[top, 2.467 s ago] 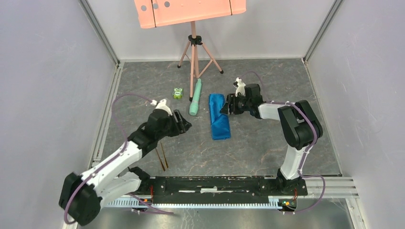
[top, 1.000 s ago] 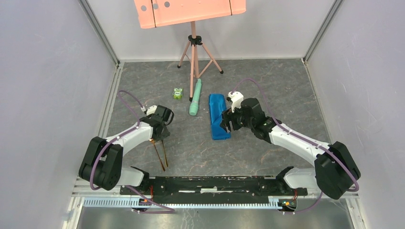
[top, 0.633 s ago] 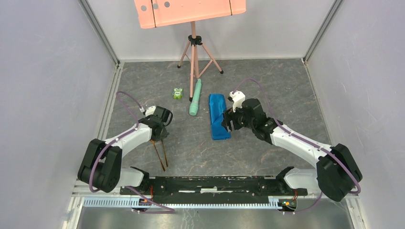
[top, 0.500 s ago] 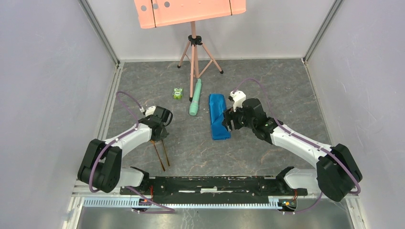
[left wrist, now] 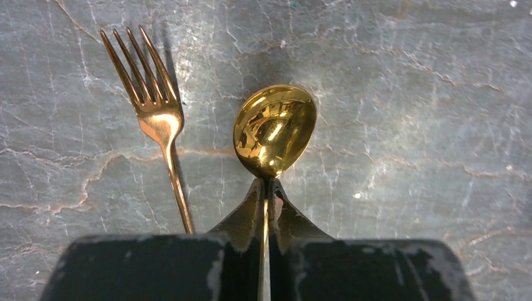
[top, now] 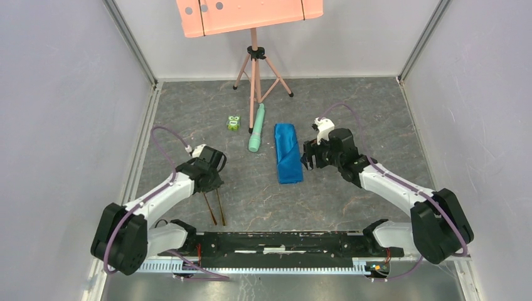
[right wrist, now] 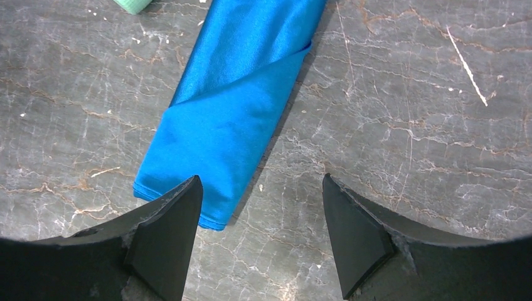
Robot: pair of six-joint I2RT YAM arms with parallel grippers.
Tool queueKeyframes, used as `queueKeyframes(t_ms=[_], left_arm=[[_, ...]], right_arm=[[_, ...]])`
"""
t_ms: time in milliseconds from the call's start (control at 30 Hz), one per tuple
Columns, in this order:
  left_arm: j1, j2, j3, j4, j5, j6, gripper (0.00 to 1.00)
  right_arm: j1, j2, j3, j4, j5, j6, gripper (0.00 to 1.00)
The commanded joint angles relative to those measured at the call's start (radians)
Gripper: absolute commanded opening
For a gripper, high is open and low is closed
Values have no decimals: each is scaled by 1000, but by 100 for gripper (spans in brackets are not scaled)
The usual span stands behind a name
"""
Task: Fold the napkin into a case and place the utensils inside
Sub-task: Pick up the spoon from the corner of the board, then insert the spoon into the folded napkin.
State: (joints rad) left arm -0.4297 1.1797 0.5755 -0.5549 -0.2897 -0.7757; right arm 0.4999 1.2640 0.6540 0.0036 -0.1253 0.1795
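Observation:
The napkin (top: pixel 287 152) is folded into a narrow bright blue case lying lengthwise mid-table, with a diagonal flap showing in the right wrist view (right wrist: pixel 238 113). My right gripper (right wrist: pixel 261 179) is open over bare table just right of the case's near end, its left finger overlapping the cloth's corner; from above it (top: pixel 308 160) sits beside the case. My left gripper (left wrist: pixel 266 183) is shut on the gold spoon (left wrist: pixel 274 128) at the neck of its handle. The gold fork (left wrist: pixel 154 106) lies free on the table to its left. Both handles (top: pixel 216 208) stick out toward the near edge.
A pale green tube (top: pixel 256 137) lies left of the case, and a small green toy (top: pixel 234 123) sits beside it. A pink tripod (top: pixel 254 69) stands at the back centre. Grey walls close in both sides.
My left gripper has shut on the spoon's handle and drawn slightly nearer. My right gripper has moved right, off the case, and stays open.

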Motion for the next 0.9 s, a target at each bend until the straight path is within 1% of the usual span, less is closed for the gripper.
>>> queueKeyframes(t_ms=[0, 133, 167, 267, 300, 400, 500, 667, 800, 867], left_arm=[[-34, -80, 50, -59, -4, 21, 2], [-101, -119, 120, -72, -49, 18, 2], [-136, -119, 155, -71, -70, 21, 2], [-263, -84, 240, -24, -205, 41, 2], [-284, -65, 267, -4, -221, 45, 2], [-297, 32, 338, 86, -220, 39, 2], [-315, 150, 413, 200, -222, 56, 2], [-360, 319, 498, 396, -269, 56, 2], [-371, 438, 585, 503, -315, 100, 2], [-370, 506, 646, 522, -336, 135, 2]], right_arm=[[-24, 27, -17, 64, -34, 12, 76], [-59, 48, -30, 91, -93, 36, 76], [-67, 53, -33, 100, -118, 44, 76], [-84, 81, -42, 137, -199, 74, 76], [-86, 92, -45, 155, -231, 85, 76], [-87, 131, -64, 207, -303, 115, 76], [-86, 171, -85, 253, -345, 141, 76], [-87, 217, -102, 288, -351, 142, 74], [-87, 239, -104, 302, -350, 134, 72], [-87, 242, -111, 301, -342, 130, 71]])
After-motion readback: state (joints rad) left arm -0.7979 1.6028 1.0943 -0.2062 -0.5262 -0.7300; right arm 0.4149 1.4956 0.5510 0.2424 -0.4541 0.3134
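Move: The left fingers already hold the spoon by its neck, just off the board; the folded napkin it is bound for lies about 28 cm to their right and 12 cm ahead. The fork's middle is roughly 3 cm left and 7 cm back, and the green tube some 16 cm right and 22 cm ahead. From the right hand, the napkin's middle is about 7 cm left, 2 cm ahead and 8 cm below. Keeping its pinch on the spoon's neck, the left hand lifts the spoon straight up first, then swings it right and forward towards the napkin, some 19 cm right, 13 cm forward and 10 cm higher in all, its fingers tipping up to point about 25 degrees farther forward and turning a little clockwise. The open right hand sinks about 6 cm beside the napkin's right edge, ending slightly back and to the left, its fingers tipping steeper towards the near right corner. ##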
